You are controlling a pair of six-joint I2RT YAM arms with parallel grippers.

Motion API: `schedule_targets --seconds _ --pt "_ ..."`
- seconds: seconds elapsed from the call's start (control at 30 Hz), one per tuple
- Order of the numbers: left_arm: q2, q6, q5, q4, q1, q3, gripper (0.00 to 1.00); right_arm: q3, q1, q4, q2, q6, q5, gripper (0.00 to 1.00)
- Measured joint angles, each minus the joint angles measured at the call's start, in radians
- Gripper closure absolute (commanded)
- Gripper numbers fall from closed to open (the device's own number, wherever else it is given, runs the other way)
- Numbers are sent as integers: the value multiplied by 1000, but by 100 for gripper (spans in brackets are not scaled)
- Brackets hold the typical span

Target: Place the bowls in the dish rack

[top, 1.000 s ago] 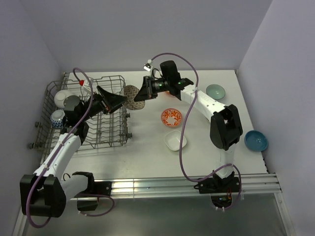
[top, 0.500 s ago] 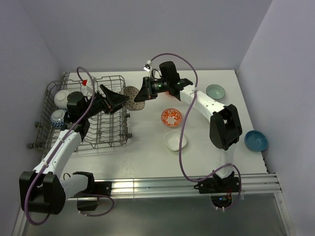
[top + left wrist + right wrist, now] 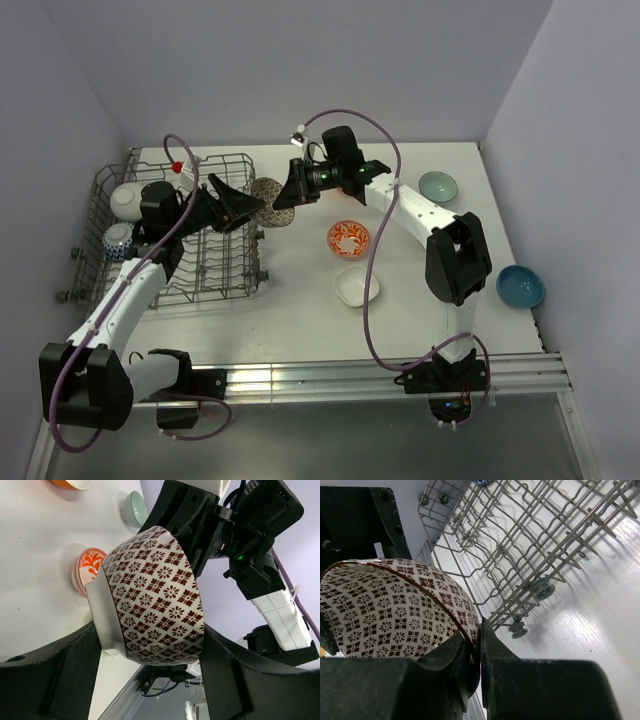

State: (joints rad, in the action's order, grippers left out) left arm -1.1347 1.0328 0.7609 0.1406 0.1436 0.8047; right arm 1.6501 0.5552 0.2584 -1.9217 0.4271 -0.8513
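A brown-and-white patterned bowl (image 3: 265, 195) hangs on edge just off the right end of the dish rack (image 3: 215, 158). My right gripper (image 3: 285, 195) is shut on its rim (image 3: 479, 630), one finger inside the bowl (image 3: 395, 615) and one outside. My left gripper (image 3: 250, 205) reaches in from the rack side. Its two fingers bracket the bowl (image 3: 155, 595), one against the white foot and one against the rim side (image 3: 150, 630). A white bowl (image 3: 125, 198) and a blue-patterned bowl (image 3: 118, 240) sit in the rack's left end.
On the table lie a red-orange patterned bowl (image 3: 348, 238), a white square bowl (image 3: 356, 286), a pale green bowl (image 3: 438, 185) and a blue bowl (image 3: 520, 286) at the right edge. The rack's tines (image 3: 530, 540) stand to the left of the held bowl.
My left gripper has come down to the bowl and its fingers have drawn in around it. The right gripper and bowl have stayed in place.
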Motion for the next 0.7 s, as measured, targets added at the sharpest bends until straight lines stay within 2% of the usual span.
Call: schedule_targets --seconds 0.03,0.07,0.1,0.2,0.3,0.5,0.7 --pt "-2 -1 2 -2 0 2 94 0 0 0 0 -1 0 96" --pt "-3 -1 2 -4 0 3 100 0 0 2 0 -2 1 91" --pt "-3 -2 3 -6 0 3 100 0 0 5 0 -2 1 78" --pt "-3 -16 2 -26 -1 8 100 17 5 29 -9 -2 -3 48" --pt "-3 -21 6 -42 -29 10 100 33 19 44 -18 -11 -4 34" --pt "-13 -71 1 -146 -209 33 100 33 27 76 -18 -24 -5 16" --pt "-56 -278 -59 -429 -365 162 100 34 24 114 -18 -49 1 11"
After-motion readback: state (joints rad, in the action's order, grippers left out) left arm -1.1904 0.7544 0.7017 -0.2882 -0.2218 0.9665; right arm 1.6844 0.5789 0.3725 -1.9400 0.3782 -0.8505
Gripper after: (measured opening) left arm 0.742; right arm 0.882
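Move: The patterned bowl is in both grippers: its middle lies a couple of centimetres to the right of the left hand, and about 4 cm to the left of the right hand. The dish rack's middle lies some 25 cm left, 9 cm ahead and 19 cm below the left hand; in it, the white bowl sits about 36 cm left and 13 cm ahead, the blue bowl 36 cm left and 3 cm ahead, both some 16 cm down. Leftward, after a brief hold while the right fingers open and let go of the patterned bowl, the left hand sweeps about 13 cm over the dish rack, also some 4 cm forward and 3 cm down, turning roughly 20 degrees counter-clockwise and rolling its left side up. It keeps the bowl gripped between its fingers; the emptied right hand eases back only 1 to 2 cm. ##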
